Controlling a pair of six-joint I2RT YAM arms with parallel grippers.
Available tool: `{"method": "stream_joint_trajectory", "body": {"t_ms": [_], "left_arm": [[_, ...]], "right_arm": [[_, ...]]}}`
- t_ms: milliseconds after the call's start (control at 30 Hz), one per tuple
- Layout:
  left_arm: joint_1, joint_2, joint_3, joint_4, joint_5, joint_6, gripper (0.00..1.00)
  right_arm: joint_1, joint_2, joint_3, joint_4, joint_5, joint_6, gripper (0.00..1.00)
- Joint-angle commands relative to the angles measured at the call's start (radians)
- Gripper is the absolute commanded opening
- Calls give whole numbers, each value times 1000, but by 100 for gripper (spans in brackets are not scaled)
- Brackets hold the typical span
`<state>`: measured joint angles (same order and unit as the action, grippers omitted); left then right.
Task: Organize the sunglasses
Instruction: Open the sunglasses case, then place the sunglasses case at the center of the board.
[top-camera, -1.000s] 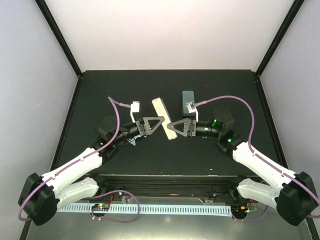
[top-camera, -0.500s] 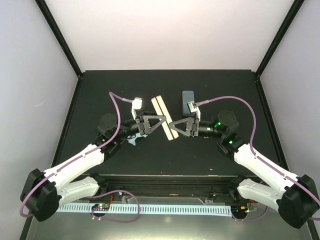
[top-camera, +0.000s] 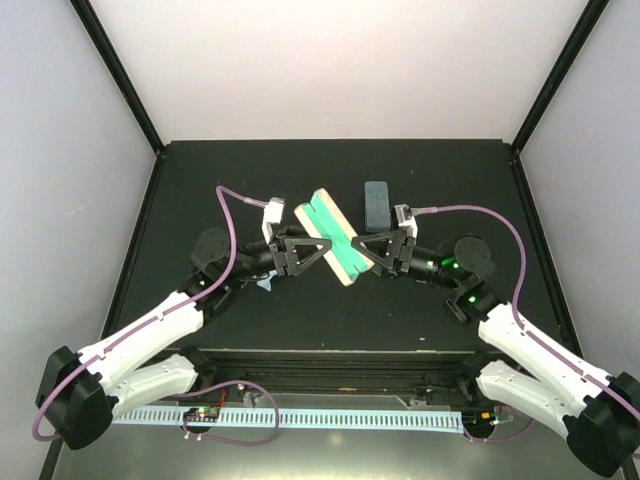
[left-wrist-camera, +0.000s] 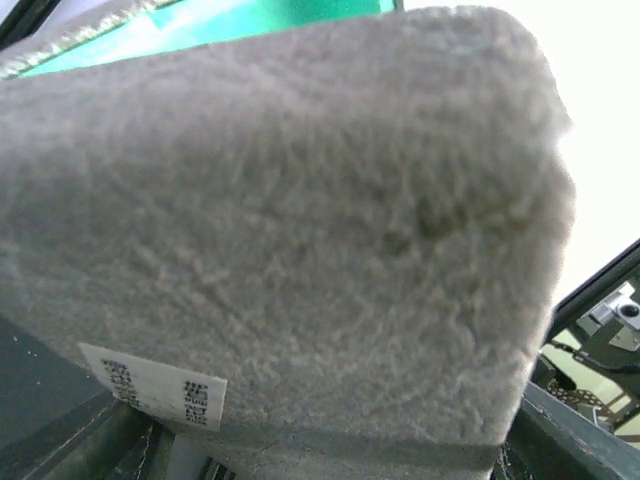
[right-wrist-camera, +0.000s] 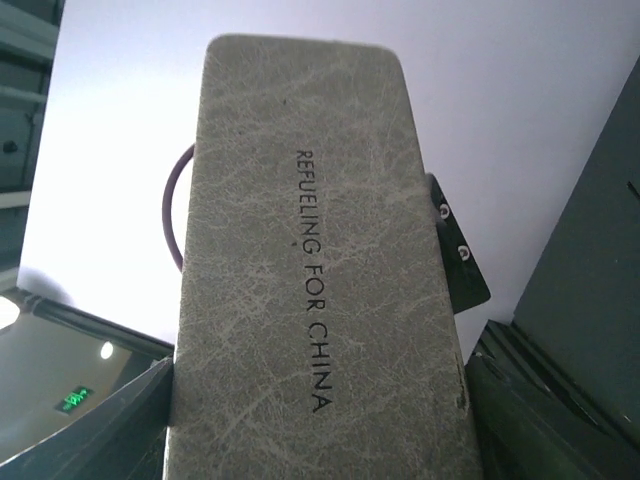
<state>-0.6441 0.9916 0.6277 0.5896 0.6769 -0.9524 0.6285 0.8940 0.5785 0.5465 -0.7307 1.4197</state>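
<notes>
The beige case (top-camera: 332, 228) is held up above the table between both arms, opened so its green lining faces up. My left gripper (top-camera: 316, 244) is shut on its left half, whose fuzzy grey side (left-wrist-camera: 300, 230) fills the left wrist view. My right gripper (top-camera: 364, 247) is shut on the right half; the shell printed "REFUELING FOR CHINA" (right-wrist-camera: 315, 270) sits between its fingers (right-wrist-camera: 150, 420). The sunglasses are out of view in every frame.
A blue-grey case (top-camera: 376, 202) lies on the black table (top-camera: 200, 190) just behind the right gripper. A corner of a light blue cloth (top-camera: 264, 284) shows under the left arm. Black frame posts stand at the table's back corners.
The beige case was closed and edge-on; now it stands open with the green lining showing. The left jaws have closed in onto it, and the right wrist has drawn back to the right.
</notes>
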Motion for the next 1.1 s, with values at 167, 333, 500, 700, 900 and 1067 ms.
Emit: {"method": "stream_joint_trajectory", "body": {"t_ms": [167,333,500,700,900,1067], "left_arm": [[25,-40,-8,-285,-235,241,76],[26,-68,-14,-319,-256,243,80],[27,-92,-13,-356,-286,251,87],[27,-141,-13,-534,-482,326,99],[38,-159,-18,-765,-666,396,99],[43,-174,-73,-746,-611,399,99]], "right_arm": [[-1,-113,44,85,120,108,28],[10,-98,51,26,130,87,22],[14,-93,68,-118,170,-14,22],[9,-30,77,-372,334,-291,24],[-21,137,43,-395,380,-474,26],[-85,346,-5,-226,310,-508,26]]}}
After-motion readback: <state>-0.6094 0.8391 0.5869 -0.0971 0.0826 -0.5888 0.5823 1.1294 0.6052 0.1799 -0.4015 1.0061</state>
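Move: The sunglasses case is already parted, held between my two hands. Its middle is about 2 cm right of my left hand and 1 cm ahead, and some 4 cm left of my right hand and 1 cm ahead, at finger height. On the table, roughly 30 cm below, the white cloth lies about 10 cm ahead and 13 cm left of my left hand. The blue-grey case lies some 31 cm ahead and 7 cm right of my right hand. My left fingers ease off their half of the sunglasses case and open wide as that hand backs away down, left and forward, tipping its fingertips down. My right hand keeps its pinch on the lid half, lifts about 2 cm while edging forward, then swings down some 16 cm and farther out, with its fingers tilting down roughly 30 degrees. ##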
